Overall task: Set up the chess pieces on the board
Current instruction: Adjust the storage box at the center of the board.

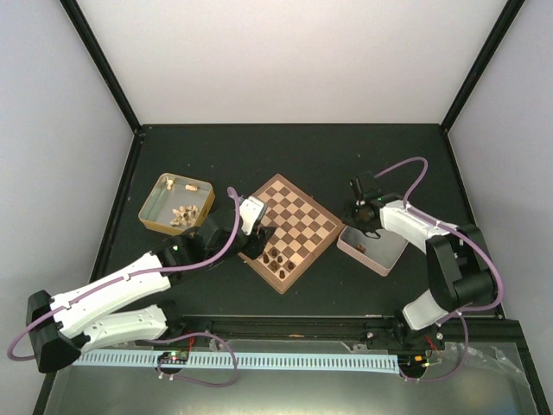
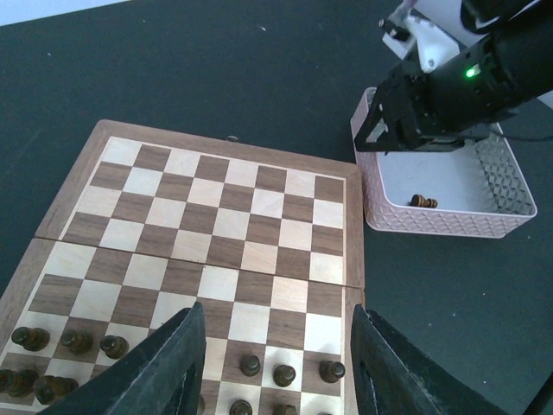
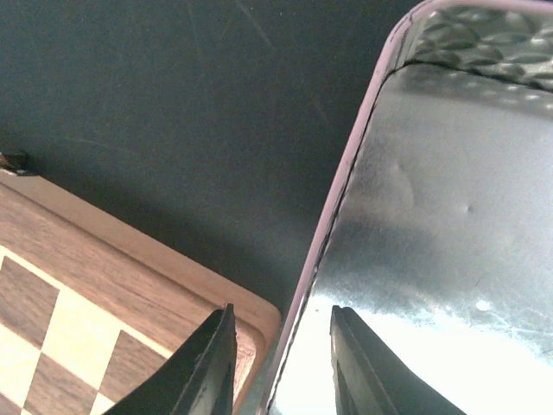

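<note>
The board lies turned like a diamond at the table's middle. Several dark chess pieces stand in the two rows at its near corner, also in the left wrist view. My left gripper hovers over that end of the board, open and empty. One dark piece lies in the pink tray. My right gripper is at the tray's far-left corner; in its wrist view it is open, jaws either side of the tray rim, holding nothing.
A gold tray with several pale beige pieces stands left of the board. The pink tray sits just right of the board. The board's corner nearly touches the tray. Black frame posts stand at the table's back corners.
</note>
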You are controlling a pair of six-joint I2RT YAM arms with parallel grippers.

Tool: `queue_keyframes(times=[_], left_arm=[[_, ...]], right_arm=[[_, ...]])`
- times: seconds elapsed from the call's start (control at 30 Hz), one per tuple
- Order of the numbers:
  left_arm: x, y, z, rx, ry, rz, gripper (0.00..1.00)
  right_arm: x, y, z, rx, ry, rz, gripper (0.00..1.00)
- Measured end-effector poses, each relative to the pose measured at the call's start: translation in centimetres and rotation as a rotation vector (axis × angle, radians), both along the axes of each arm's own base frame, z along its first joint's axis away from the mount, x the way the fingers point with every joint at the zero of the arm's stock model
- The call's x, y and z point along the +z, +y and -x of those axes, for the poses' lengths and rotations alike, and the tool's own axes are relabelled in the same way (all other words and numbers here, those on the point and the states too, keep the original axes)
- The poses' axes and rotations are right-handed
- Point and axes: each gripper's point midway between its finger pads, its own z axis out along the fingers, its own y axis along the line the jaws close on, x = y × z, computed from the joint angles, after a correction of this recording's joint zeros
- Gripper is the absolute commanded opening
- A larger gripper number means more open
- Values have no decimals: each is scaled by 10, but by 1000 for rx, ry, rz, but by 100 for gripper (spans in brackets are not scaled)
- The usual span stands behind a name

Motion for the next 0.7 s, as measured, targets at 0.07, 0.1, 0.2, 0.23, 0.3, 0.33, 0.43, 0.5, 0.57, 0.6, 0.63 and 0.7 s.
queue_keyframes(times=[0.07, 0.1, 0.2, 0.23, 0.3, 0.33, 0.43, 0.5, 0.57, 0.6, 0.63, 0.7], left_arm=[[2, 2, 0, 5, -7, 4, 49], [2, 3, 0, 7, -9, 5, 49], [3, 4, -1, 15, -13, 5, 49], [2, 4, -1, 16, -14, 4, 49], [1, 5, -1, 17, -13, 0, 49], [0, 5, -1, 19, -13, -1, 49], [2, 6, -1, 21, -17, 1, 49], [2, 6, -1, 23, -19, 2, 49], [4, 7, -1, 25, -22, 5, 49], [5, 8, -1, 26, -24, 7, 49], [6, 8, -1, 27, -27, 9, 49], [7, 9, -1, 28, -30, 13, 49]], right_arm=[[-3, -2, -1, -33, 4, 3, 25], [-3, -3, -2, -46, -1, 5, 22], [-1, -8, -7, -97, -22, 11, 14], [0, -10, -9, -122, -28, 13, 13], [1, -14, -11, -153, -36, 19, 10], [1, -16, -11, -172, -39, 22, 8], [2, -25, -12, -231, -58, 22, 3], [2, -34, -9, -286, -65, 15, 1], [3, -43, -8, -336, -79, 11, 1], [3, -48, -7, -366, -86, 6, 1], [4, -52, -6, -395, -92, -1, 1], [5, -59, -4, -460, -102, -15, 1]])
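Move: Just behind and to the right of the right hand lies the storage box, the pink one: its middle is about 8 cm right, 5 cm back and 3 cm below, and the open fingers already straddle its board-side wall. The lone dark chess piece inside is some 3 cm right and 8 cm back; the board's middle lies about 25 cm left and 4 cm back. From the left hand the box is roughly 34 cm right, 3 cm back and 20 cm lower. Closing its part-open fingers until they pinch the rim of the storage box's board-side wall, the right hand goes right by about 6 cm, away from the chess board, staying almost level. The wrist turns some 25 degrees clockwise along the way, bringing the fingers squarer across the wall, and the box is drawn along with the hand. ##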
